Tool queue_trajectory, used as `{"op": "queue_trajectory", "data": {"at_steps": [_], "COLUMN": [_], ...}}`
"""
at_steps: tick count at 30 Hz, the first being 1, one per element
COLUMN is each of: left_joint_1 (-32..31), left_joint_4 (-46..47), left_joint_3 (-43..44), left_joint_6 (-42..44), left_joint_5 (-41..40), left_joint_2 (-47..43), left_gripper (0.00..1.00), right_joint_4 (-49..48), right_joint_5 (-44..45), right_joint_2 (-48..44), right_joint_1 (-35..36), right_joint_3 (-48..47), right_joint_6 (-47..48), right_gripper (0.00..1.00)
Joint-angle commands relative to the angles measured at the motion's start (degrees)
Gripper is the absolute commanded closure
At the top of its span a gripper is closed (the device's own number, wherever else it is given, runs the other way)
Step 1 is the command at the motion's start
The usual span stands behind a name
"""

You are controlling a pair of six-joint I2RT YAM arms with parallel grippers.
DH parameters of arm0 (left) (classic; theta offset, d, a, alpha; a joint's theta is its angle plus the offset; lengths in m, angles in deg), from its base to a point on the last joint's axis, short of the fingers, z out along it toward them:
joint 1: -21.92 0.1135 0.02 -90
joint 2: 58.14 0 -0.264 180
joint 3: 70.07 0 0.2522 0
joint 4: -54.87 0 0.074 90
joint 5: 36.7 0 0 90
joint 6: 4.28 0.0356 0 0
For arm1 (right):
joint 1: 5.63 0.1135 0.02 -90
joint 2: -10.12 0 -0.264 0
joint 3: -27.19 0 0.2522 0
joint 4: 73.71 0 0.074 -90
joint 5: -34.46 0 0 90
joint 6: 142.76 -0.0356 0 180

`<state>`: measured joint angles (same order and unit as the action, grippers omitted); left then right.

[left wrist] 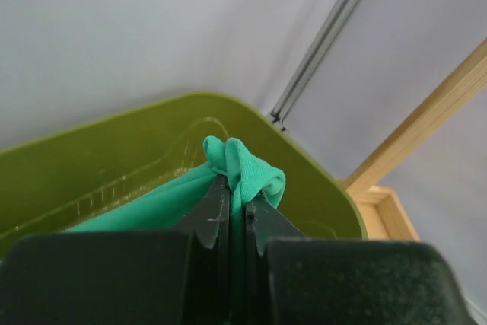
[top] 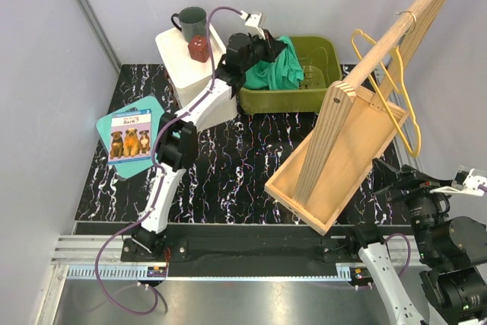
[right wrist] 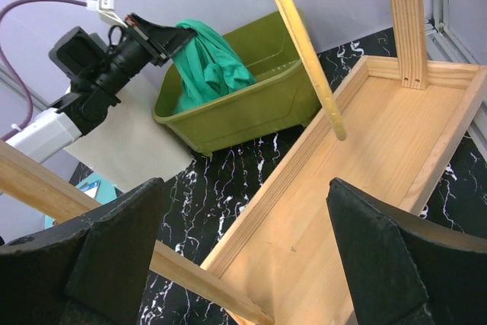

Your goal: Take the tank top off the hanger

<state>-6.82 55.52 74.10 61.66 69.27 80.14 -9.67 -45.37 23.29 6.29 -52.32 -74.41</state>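
The teal tank top (top: 272, 71) hangs bunched from my left gripper (top: 275, 48) and drapes into the olive basket (top: 319, 95). In the left wrist view the left gripper (left wrist: 237, 190) is shut on a fold of the tank top (left wrist: 245, 164). The right wrist view shows the tank top (right wrist: 207, 68) dangling over the basket's near-left corner. The yellow hanger (top: 397, 90) hangs bare on the slanted wooden rod (top: 396, 32), well right of the garment. My right gripper (right wrist: 243, 253) is open with nothing between its fingers, high up at the right of the wooden rack.
The wooden rack (top: 335, 157) fills the right half of the table. A white box (top: 186, 62) at the back left carries a dark mug (top: 192, 22) and a small red object (top: 199, 48). A dog book (top: 129, 136) lies on a teal board at the left.
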Motion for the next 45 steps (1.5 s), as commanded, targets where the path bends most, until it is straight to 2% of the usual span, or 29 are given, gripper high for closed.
{"op": "queue_trajectory", "data": {"at_steps": [1, 3, 5, 8, 9, 12, 14, 15, 19, 20, 23, 28, 32, 34, 35, 37, 38, 39, 40, 45], "left_joint_1": [0.1, 0.0, 0.0, 0.1, 0.1, 0.2, 0.1, 0.2, 0.2, 0.2, 0.1, 0.2, 0.1, 0.3, 0.2, 0.1, -0.1, -0.4, -0.8, -2.6], "left_joint_4": [-0.3, -1.5, -1.8, -6.2, -7.3, -9.5, -9.9, -10.3, -12.7, -13.1, -14.2, -13.7, -10.6, -8.3, -7.6, -3.3, -1.6, 1.6, 2.3, 2.6], "left_joint_3": [-0.5, -0.9, -1.7, 0.6, 1.2, 0.3, -0.9, -1.6, -2.9, -3.3, -5.8, -18.4, -36.6, -42.7, -49.1, -56.4, -63.6, -67.2, -73.2, -89.7], "left_joint_6": [3.2, 4.1, 4.8, 6.6, 6.9, 7.8, 8.3, 8.5, 8.3, 8.2, 7.9, 3.8, -3.1, -7.7, -9.1, -13.4, -14.7, -16.6, -17.1, -19.4], "left_joint_5": [3.2, 4.2, 5.1, 6.0, 6.3, 5.7, 5.7, 5.5, 5.8, 6.3, 6.7, 7.6, 8.9, 10.1, 10.9, 12.0, 12.6, 12.9, 13.1, 13.7], "left_joint_2": [-4.3, -4.6, -4.1, -2.7, -2.7, -4.6, -7.0, -7.8, -12.9, -13.9, -18.7, -31.6, -42.8, -49.0, -51.4, -58.4, -60.9, -65.6, -68.0, -85.5], "left_gripper": [0.98, 0.93, 0.8, 0.67, 0.52, 0.36, 0.31, 0.21, 0.19, 0.13, 0.1, 0.11, 0.12, 0.12, 0.12, 0.13, 0.13, 0.13, 0.13, 0.12], "right_joint_4": [-1.9, -1.8, -1.8, -1.9, -1.8, -1.9, -1.8, -1.8, -1.4, -1.2, 0.1, 0.6, 0.7, 0.4, 0.3, -0.7, -1.0, -1.3, -1.5, -4.8], "right_joint_5": [-1.3, -1.8, -1.9, -2.3, -2.4, -2.4, -2.7, -3.1, -4.3, -4.5, -6.2, -10.0, -13.8, -15.4, -15.7, -15.4, -14.8, -13.8, -12.1, -10.6], "right_joint_2": [-0.3, -0.4, -0.7, -0.5, -0.4, 0.3, 1.0, 1.1, 1.9, 2.4, 3.8, 4.2, 3.4, 3.8, 4.1, 5.4, 5.6, 5.6, 5.5, 2.2], "right_joint_1": [0.4, 0.3, 0.3, 0.4, 0.3, 0.3, 0.4, 0.2, 0.3, 0.4, 0.3, 0.3, 0.4, 0.3, 0.2, 0.4, 0.2, 0.3, 0.4, 0.3], "right_joint_3": [-0.6, -0.3, 0.4, 0.8, 0.8, 1.1, 1.5, 2.0, 3.5, 3.9, 4.8, 8.2, 13.1, 15.1, 16.9, 18.2, 19.6, 20.3, 21.1, 27.6], "right_joint_6": [-1.1, -1.5, -1.8, -2.1, -2.1, -2.2, -2.4, -2.7, -4.4, -4.9, -6.1, -8.5, -10.7, -12.4, -13.1, -15.5, -16.6, -17.9, -20.3, -27.4], "right_gripper": [0.05, 0.05, 0.04, 0.04, 0.04, 0.04, 0.04, 0.04, 0.03, 0.03, 0.03, 0.02, 0.02, 0.01, 0.01, 0.0, 0.0, 0.0, 0.0, 0.0]}}
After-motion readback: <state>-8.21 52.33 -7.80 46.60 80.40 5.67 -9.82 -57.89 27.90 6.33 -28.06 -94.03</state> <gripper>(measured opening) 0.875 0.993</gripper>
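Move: The closed left gripper still holds the tank top over the green basket, whose middle is about 3 cm back, 5 cm to the right and 14 cm below. The red canister stands roughly level with the gripper and 25 cm to its left; the dark mug stands some 5 cm farther out and 28 cm to the left. From the right gripper, the basket is about 40 cm ahead, 20 cm to the left and 22 cm down. Lower the left gripper about 5 cm into the basket, opening wide on the way to let go of the tank top. Then lift it clear and draw it some 30 cm back and a bit left, arcing up then down over the bare table. Meanwhile sink the open right gripper about 16 cm towards the wooden tray, easing forward-left and tipping its fingers down. ##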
